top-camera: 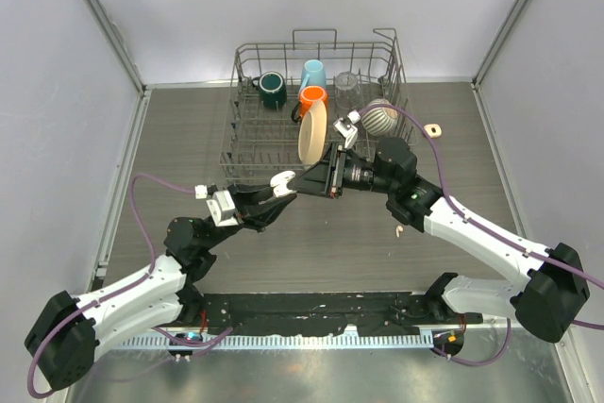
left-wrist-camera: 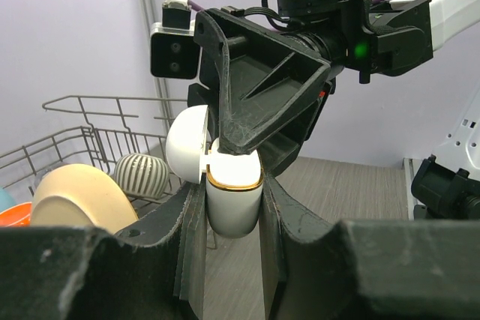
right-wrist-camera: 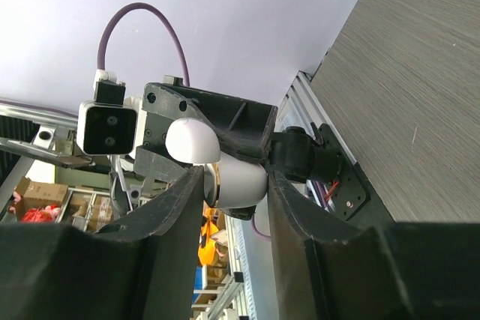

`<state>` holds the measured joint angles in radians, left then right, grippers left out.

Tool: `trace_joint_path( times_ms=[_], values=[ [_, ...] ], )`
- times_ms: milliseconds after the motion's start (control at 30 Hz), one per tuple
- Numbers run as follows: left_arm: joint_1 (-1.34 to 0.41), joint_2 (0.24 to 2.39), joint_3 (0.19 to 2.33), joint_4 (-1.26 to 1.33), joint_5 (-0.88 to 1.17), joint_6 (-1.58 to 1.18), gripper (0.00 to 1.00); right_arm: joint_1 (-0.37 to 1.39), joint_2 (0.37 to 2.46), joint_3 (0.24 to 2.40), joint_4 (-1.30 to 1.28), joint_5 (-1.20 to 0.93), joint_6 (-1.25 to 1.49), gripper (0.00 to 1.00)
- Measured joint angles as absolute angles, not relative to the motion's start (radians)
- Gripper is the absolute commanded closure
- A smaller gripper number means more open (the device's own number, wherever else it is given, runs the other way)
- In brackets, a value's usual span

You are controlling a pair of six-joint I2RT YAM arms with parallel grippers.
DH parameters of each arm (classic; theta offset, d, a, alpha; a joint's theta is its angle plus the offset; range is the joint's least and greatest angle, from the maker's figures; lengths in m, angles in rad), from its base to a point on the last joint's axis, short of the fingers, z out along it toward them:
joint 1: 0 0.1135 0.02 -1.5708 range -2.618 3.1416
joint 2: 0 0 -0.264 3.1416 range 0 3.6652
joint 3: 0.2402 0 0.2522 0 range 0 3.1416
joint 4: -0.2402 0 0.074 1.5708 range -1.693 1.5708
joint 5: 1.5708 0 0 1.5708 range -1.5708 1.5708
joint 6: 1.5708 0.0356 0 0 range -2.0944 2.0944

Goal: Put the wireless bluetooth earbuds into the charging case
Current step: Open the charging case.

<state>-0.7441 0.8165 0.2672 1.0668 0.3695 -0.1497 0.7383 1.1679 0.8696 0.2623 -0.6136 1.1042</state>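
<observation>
The charging case (left-wrist-camera: 234, 200) is white with a gold rim, and its lid (left-wrist-camera: 186, 146) hangs open to one side. My left gripper (left-wrist-camera: 234, 211) is shut on the case body and holds it in the air over the table's middle. My right gripper (right-wrist-camera: 235, 185) meets it from the opposite side, and the case (right-wrist-camera: 238, 181) sits between its fingertips, touching both. In the top view the two grippers meet at the case (top-camera: 283, 182). One tiny white earbud (top-camera: 400, 230) lies on the table under the right arm. No earbud shows in either gripper or inside the case.
A wire dish rack (top-camera: 377, 54) stands at the back with mugs (top-camera: 274, 90), a beige plate (top-camera: 312, 132) and a striped ball (top-camera: 382, 117). A small pale object (top-camera: 433, 129) lies to the right of the rack.
</observation>
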Motion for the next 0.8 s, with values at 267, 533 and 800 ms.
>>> trace_joint_path(
  times_ms=[267,533,800],
  values=[
    [-0.744,0.818,0.267,1.066,0.362,-0.152,0.85,0.739,1.168,0.87,0.267,-0.604,1.072,0.92],
    [-0.744,0.82,0.267,1.065,0.363,-0.15,1.0,0.744,1.167,0.87,0.267,-0.587,1.04,0.62],
    [-0.744,0.809,0.25,1.058,0.333,-0.154,1.0,0.76,1.126,0.89,0.13,-0.524,0.916,0.2]
  ],
)
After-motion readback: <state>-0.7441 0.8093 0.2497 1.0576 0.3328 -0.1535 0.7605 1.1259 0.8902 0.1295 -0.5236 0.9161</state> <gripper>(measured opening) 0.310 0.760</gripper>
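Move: The charging case, its lid already standing open, is held in my left fingers, its middle about 1 cm above and 1 cm to the right of that hand's point. My right fingers are already on it too, and from that hand it sits about 1 cm to the left. The cream plate in the rack is roughly 21 cm ahead of my right hand, 6 cm right and 18 cm lower; the nearest loose earbud lies some 27 cm right, 3 cm ahead and 30 cm down on the table. With my right fingers still closed on the open case, I slowly roll that wrist, front side rising about 5 degrees, hardly travelling. Then I spread those fingers to let go and ease down and right, about 1 cm, the tips dipping a little. My left hand keeps its pinch on the case and settles barely 1 cm down and forward at the end. ##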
